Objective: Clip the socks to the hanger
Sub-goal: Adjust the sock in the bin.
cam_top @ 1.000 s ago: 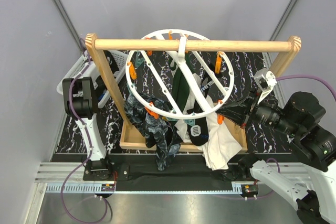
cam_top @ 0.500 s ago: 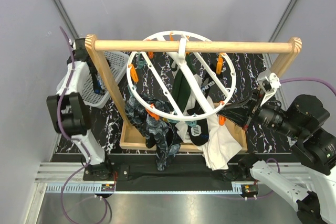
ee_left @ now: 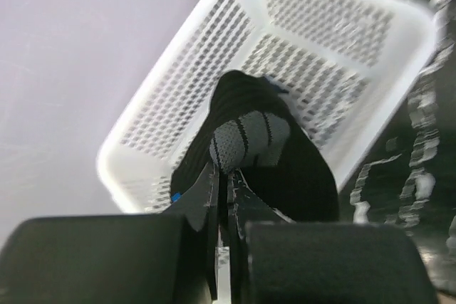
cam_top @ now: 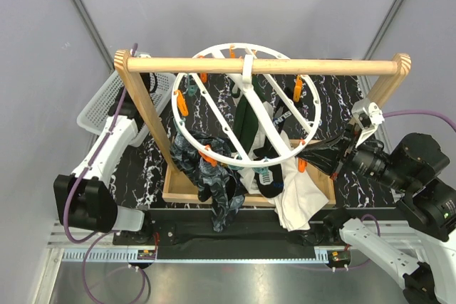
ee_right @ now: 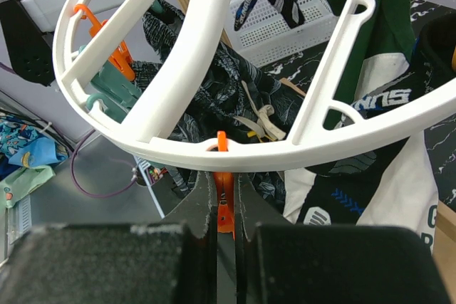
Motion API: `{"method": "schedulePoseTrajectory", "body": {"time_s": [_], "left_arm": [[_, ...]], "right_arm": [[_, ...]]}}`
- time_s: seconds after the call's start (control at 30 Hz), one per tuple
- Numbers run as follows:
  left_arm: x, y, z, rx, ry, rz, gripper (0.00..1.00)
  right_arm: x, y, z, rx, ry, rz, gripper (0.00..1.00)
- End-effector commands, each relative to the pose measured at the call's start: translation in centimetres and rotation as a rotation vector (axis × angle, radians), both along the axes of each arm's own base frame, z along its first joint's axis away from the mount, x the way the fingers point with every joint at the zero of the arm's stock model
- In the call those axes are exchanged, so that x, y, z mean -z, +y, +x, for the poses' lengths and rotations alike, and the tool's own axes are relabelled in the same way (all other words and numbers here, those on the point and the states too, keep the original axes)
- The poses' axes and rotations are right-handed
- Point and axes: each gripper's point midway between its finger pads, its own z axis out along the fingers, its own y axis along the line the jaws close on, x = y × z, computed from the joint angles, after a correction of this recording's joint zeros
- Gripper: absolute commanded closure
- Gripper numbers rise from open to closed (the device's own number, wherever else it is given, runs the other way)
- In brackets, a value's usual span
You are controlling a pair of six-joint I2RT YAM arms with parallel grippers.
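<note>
The hanger, a white ring with orange pegs, hangs from the wooden rail. A mottled teal-grey sock, a dark green sock and a black one hang from it. My right gripper is shut on an orange peg just under the ring's near rim; in the top view the gripper sits at the ring's right edge. My left gripper is shut on a black sock with a grey patch, held above the white basket.
The white mesh basket stands at the far left behind the rail's left post. A larger white cloth hangs below the ring's front right. The wooden base tray lies under the hanging pieces.
The left arm has lifted up out of the basket and its gripper has shut on the black sock. The right gripper stays shut on the peg, shifted slightly.
</note>
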Motion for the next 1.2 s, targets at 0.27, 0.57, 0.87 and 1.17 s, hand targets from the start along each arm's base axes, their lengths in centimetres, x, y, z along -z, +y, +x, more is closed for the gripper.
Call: {"method": "schedulePoseTrajectory", "body": {"time_s": [0.27, 0.57, 0.87, 1.17], "left_arm": [[3.6, -2.3, -0.1, 0.075, 0.125, 0.183, 1.00], [5.9, -3.1, 0.1, 0.049, 0.193, 0.132, 0.93], [6.8, -0.4, 0.7, -0.066, 0.155, -0.111, 0.34], [5.0, 1.6, -0.2, -0.267, 0.103, -0.430, 0.16]], "right_arm": [[1.8, -0.7, -1.3, -0.005, 0.071, -0.051, 1.00], [1.7, -0.7, -1.4, -0.011, 0.072, -0.046, 1.00], [1.3, -0.7, -1.5, -0.012, 0.065, -0.042, 1.00], [1.8, -0.4, -1.1, -0.017, 0.072, -0.048, 1.00]]}}
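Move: The left hand already pinches a pair of black socks, hanging above the white bin. The bin's middle lies about 21 cm below this hand, some 5 cm ahead and 4 cm left. The frame's left wooden post stands about 13 cm back and 10 cm right; the round hanger's centre is roughly 15 cm back, 30 cm right and 12 cm higher. From the right hand, the bin lies about 30 cm ahead, 46 cm left and 38 cm lower. The left hand lets go of the socks over the bin: it sinks about 10 cm, edging to its right and back on the way while the wrist tips some 15 degrees downward. The fingers start opening only near the bottom and go wide; then the empty hand lifts a couple of centimetres, swings left and rolls its left side down. The right hand keeps its pinch on the orange clip at the hanger's rim, easing back about a centimetre. ##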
